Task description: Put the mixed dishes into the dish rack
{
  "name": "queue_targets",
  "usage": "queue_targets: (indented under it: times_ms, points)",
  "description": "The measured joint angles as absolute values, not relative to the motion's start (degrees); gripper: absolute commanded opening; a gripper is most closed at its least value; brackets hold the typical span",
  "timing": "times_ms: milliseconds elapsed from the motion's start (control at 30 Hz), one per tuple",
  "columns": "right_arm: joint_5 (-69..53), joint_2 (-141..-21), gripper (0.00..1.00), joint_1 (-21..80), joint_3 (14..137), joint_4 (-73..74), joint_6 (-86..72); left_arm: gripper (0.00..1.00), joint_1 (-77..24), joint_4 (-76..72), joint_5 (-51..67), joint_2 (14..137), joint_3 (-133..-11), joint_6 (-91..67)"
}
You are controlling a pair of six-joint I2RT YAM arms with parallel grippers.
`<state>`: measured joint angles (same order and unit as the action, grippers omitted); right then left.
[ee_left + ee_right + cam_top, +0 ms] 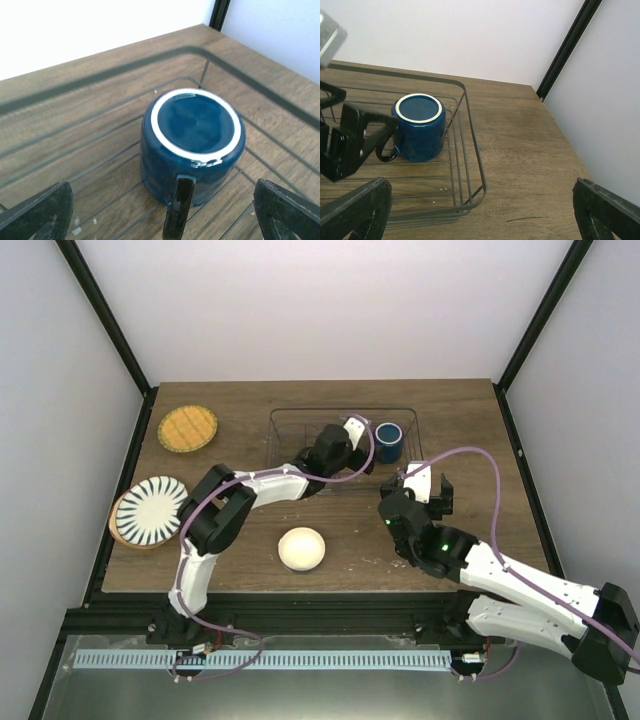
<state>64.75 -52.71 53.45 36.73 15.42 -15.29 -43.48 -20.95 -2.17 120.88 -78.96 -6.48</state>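
The dark blue cup (389,441) stands upside down in the right end of the wire dish rack (340,412). My left gripper (371,444) is open just left of the cup, and the cup's handle (179,207) points back between its spread fingers (40,210) without touching them. My right gripper (425,485) hangs open and empty by the rack's near right corner (479,192), where the cup (418,127) also shows. On the table lie the cream bowl (302,549), the orange-yellow plate (187,428), and the striped plate (152,508) stacked on the tan plate (119,525).
The rack's thin wire sides (468,125) rise around the cup. Black frame posts (110,330) and white walls close in the table (455,420). The left arm (260,485) reaches across the rack's near rim.
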Motion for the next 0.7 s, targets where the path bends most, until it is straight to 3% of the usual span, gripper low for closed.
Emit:
queue_targets:
  times_ms: [367,700]
  points:
    - [62.6,-52.8,1.0,53.4,37.0,17.0,-16.4,1.0,-43.5,-9.0,-5.4,104.5,-81.3,-4.8]
    - [58.4,-57.6,1.0,53.4,46.0,25.7,-22.0,1.0,-50.1,19.9,-17.8,81.8,-70.3,-10.8]
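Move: The white bowl, likely next, lies about 24 cm back from the left hand, 17 cm to its left and 12 cm lower. The upside-down blue mug, already released in the rack, is some 5 cm ahead, 7 cm right and 5 cm below; the rack's middle is about 4 cm ahead, 5 cm left and 9 cm down. From the right hand the bowl is roughly 7 cm back, 31 cm left and 22 cm below. The open left hand rises about 15 cm from the mug, then swings back and left towards the bowl. ##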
